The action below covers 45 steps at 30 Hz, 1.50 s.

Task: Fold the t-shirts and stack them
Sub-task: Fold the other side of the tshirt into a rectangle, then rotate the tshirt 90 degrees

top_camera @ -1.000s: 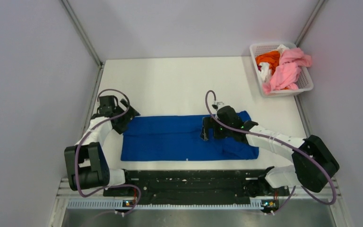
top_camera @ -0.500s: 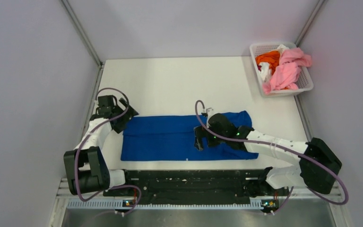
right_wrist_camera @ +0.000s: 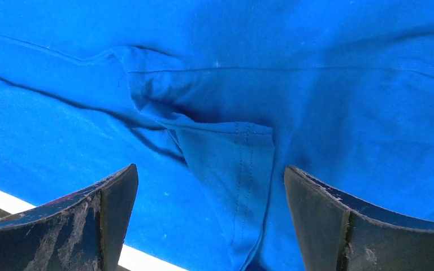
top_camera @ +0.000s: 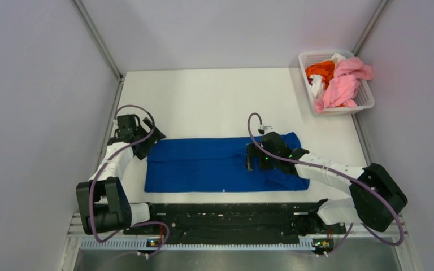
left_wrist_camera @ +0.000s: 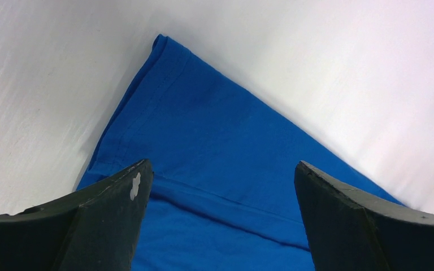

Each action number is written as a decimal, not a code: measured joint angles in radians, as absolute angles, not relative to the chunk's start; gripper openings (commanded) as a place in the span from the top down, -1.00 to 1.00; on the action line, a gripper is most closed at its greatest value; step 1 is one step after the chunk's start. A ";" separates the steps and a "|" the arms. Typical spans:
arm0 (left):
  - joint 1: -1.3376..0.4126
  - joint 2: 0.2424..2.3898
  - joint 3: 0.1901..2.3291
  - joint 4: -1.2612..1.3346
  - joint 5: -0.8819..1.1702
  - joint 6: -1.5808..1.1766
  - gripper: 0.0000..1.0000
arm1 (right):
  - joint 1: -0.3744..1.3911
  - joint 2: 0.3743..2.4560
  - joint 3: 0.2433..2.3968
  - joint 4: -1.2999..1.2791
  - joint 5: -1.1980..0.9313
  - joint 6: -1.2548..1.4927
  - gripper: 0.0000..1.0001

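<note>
A royal blue t-shirt point(top_camera: 203, 166) lies flat on the table as a long folded band, its plain side up. My left gripper point(top_camera: 147, 142) hovers open over the shirt's far left corner; the left wrist view shows that corner point(left_wrist_camera: 203, 124) between and beyond the wide jaws of the left gripper point(left_wrist_camera: 221, 165). My right gripper point(top_camera: 252, 158) is open above the shirt's right half. In the right wrist view a folded sleeve hem point(right_wrist_camera: 231, 164) lies under the right gripper point(right_wrist_camera: 210, 169). Neither gripper holds cloth. Pink point(top_camera: 342, 84), orange point(top_camera: 320, 70) and white point(top_camera: 316, 84) t-shirts are bunched in the basket.
The white lattice basket point(top_camera: 367, 103) stands at the table's far right corner. Bare white table point(top_camera: 203, 101) stretches behind the blue shirt. Grey walls close the left, right and back sides. The arms' black base rail point(top_camera: 226, 217) runs along the near edge.
The right gripper swung left and nearer over the shirt, then came back to the right, staying open. The left arm and the shirt have not visibly moved.
</note>
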State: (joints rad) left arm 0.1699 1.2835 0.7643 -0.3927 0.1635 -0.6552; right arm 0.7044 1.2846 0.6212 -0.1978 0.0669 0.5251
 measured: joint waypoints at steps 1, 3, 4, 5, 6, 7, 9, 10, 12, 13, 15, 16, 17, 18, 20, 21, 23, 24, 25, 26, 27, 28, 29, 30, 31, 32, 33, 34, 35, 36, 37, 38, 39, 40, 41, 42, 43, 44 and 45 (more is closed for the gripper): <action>0.170 1.283 0.762 -0.393 0.163 -0.654 -0.98 | 0.704 1.298 0.621 -0.194 0.063 0.525 -0.97; 0.170 1.283 0.759 -0.393 0.163 -0.653 -0.98 | 0.704 1.325 0.621 -0.178 0.047 0.525 -0.97; 0.170 1.283 0.758 -0.395 0.163 -0.652 -0.98 | 0.704 1.332 0.621 -0.170 0.042 0.525 -0.97; 0.170 1.283 0.758 -0.395 0.163 -0.651 -0.98 | 0.704 1.340 0.621 -0.160 0.034 0.525 -0.97; 0.170 1.283 0.758 -0.395 0.162 -0.651 -0.98 | 0.704 1.345 0.622 -0.155 0.027 0.525 -0.97; 0.170 1.283 0.758 -0.395 0.160 -0.651 -0.98 | 0.704 1.350 0.622 -0.149 0.014 0.525 -0.97; 0.170 1.283 0.758 -0.396 0.159 -0.651 -0.98 | 0.704 1.357 0.622 -0.136 -0.018 0.525 -0.97; 0.170 1.283 0.758 -0.396 0.158 -0.651 -0.98 | 0.705 1.358 0.622 -0.131 -0.036 0.525 -0.97; 0.170 1.283 0.758 -0.396 0.156 -0.651 -0.98 | 0.714 1.358 0.622 -0.119 -0.056 0.525 -0.97; 0.170 1.283 0.758 -0.396 0.155 -0.651 -0.98 | 0.725 1.358 0.623 -0.113 -0.066 0.524 -0.97; 0.170 1.283 0.758 -0.396 0.155 -0.651 -0.98 | 0.758 1.357 0.625 -0.112 -0.077 0.524 -0.97; 0.170 1.283 0.758 -0.396 0.155 -0.651 -0.98 | 0.780 1.357 0.629 -0.114 -0.081 0.524 -0.97; 0.170 1.283 0.758 -0.396 0.153 -0.651 -0.98 | 0.804 1.358 0.634 -0.114 -0.086 0.524 -0.97; 0.170 1.283 0.758 -0.396 0.152 -0.651 -0.98 | 0.829 1.360 0.643 -0.115 -0.092 0.527 -0.98; 0.170 1.283 0.758 -0.397 0.147 -0.651 -0.98 | 0.892 1.383 0.675 -0.107 -0.110 0.537 -0.97; 0.170 1.283 0.758 -0.397 0.142 -0.651 -0.98 | 0.921 1.398 0.691 -0.101 -0.119 0.543 -0.97; 0.170 1.283 0.758 -0.402 0.139 -0.650 -0.98 | 0.997 1.444 0.743 -0.101 -0.129 0.545 -0.97; 0.170 1.283 0.758 -0.405 0.138 -0.650 -0.98 | 1.030 1.462 0.766 -0.104 -0.128 0.545 -0.97; 0.170 1.283 0.758 -0.407 0.138 -0.650 -0.98 | 1.056 1.472 0.784 -0.111 -0.123 0.544 -0.97; 0.170 1.283 0.758 -0.408 0.139 -0.650 -0.98 | 1.075 1.474 0.794 -0.119 -0.117 0.544 -0.97; 0.170 1.283 0.758 -0.409 0.145 -0.649 -0.98 | 1.089 1.470 0.800 -0.126 -0.105 0.544 -0.97; 0.170 1.283 0.758 -0.409 0.151 -0.649 -0.98 | 1.095 1.461 0.801 -0.132 -0.090 0.545 -0.97; 0.170 1.283 0.758 -0.409 0.167 -0.649 -0.98 | 1.097 1.449 0.801 -0.148 -0.064 0.546 -0.98; 0.168 1.283 0.758 -0.408 0.180 -0.649 -0.98 | 1.095 1.432 0.801 -0.169 -0.035 0.553 -0.97; 0.162 1.283 0.759 -0.408 0.195 -0.649 -0.98 | 1.092 1.409 0.799 -0.192 0.001 0.562 -0.97; 0.155 1.283 0.759 -0.407 0.201 -0.652 -0.98 | 1.088 1.386 0.798 -0.210 0.029 0.573 -0.97; 0.134 1.283 0.762 -0.407 0.205 -0.654 -0.98 | 1.082 1.351 0.789 -0.220 0.064 0.595 -0.97; 0.109 1.283 0.767 -0.408 0.209 -0.656 -0.98 | 1.075 1.318 0.776 -0.227 0.092 0.621 -0.97; 0.078 1.287 0.774 -0.408 0.212 -0.659 -0.98 | 1.060 1.274 0.752 -0.230 0.120 0.661 -0.97; 0.036 1.295 0.787 -0.407 0.216 -0.661 -0.98 | 1.040 1.236 0.727 -0.233 0.139 0.699 -0.97; -0.003 1.307 0.802 -0.405 0.220 -0.662 -0.98 | 1.013 1.203 0.698 -0.233 0.157 0.738 -0.97; -0.038 1.324 0.817 -0.400 0.224 -0.663 -0.98 | 0.983 1.179 0.669 -0.237 0.171 0.774 -0.97; -0.068 1.343 0.831 -0.394 0.228 -0.664 -0.98 | 0.954 1.164 0.643 -0.245 0.183 0.811 -0.97; -0.096 1.366 0.839 -0.384 0.235 -0.664 -0.98 | 0.928 1.158 0.617 -0.253 0.192 0.842 -0.97; -0.115 1.386 0.841 -0.374 0.239 -0.664 -0.98 | 0.901 1.159 0.588 -0.263 0.198 0.874 -0.97; -0.123 1.404 0.841 -0.372 0.242 -0.666 -0.98 | 0.879 1.162 0.562 -0.274 0.202 0.899 -0.97; -0.126 1.422 0.839 -0.369 0.243 -0.668 -0.98 | 0.861 1.166 0.543 -0.280 0.202 0.915 -0.97; -0.125 1.436 0.835 -0.366 0.243 -0.671 -0.98 | 0.839 1.173 0.524 -0.282 0.201 0.929 -0.98; -0.125 1.451 0.828 -0.359 0.243 -0.672 -0.98 | 0.810 1.185 0.514 -0.277 0.190 0.945 -0.97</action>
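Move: Right hand, a few centimetres above the t-shirt: the loose sleeve end lies about 3 cm below and 2 cm ahead, level sideways. A bunched crease is 5 cm ahead and 8 cm left; the shirt's far-right corner is some 13 cm ahead and 14 cm right. Left hand: the folded-over strip's middle is about 17 cm right, level ahead and 5 cm below; the shirt's far-left corner is 5 cm ahead, 4 cm left. Leftward and back towards the shirt's near edge, the right hand dips and sweeps some 14 cm left with spread fingers, seeming to brush the cloth; it then lifts, returns right while turning clockwise, and comes down slightly nearer the base than it started. The left hand holds almost still, then darts about 10 cm right over the folded strip and starts to lower, also open. ##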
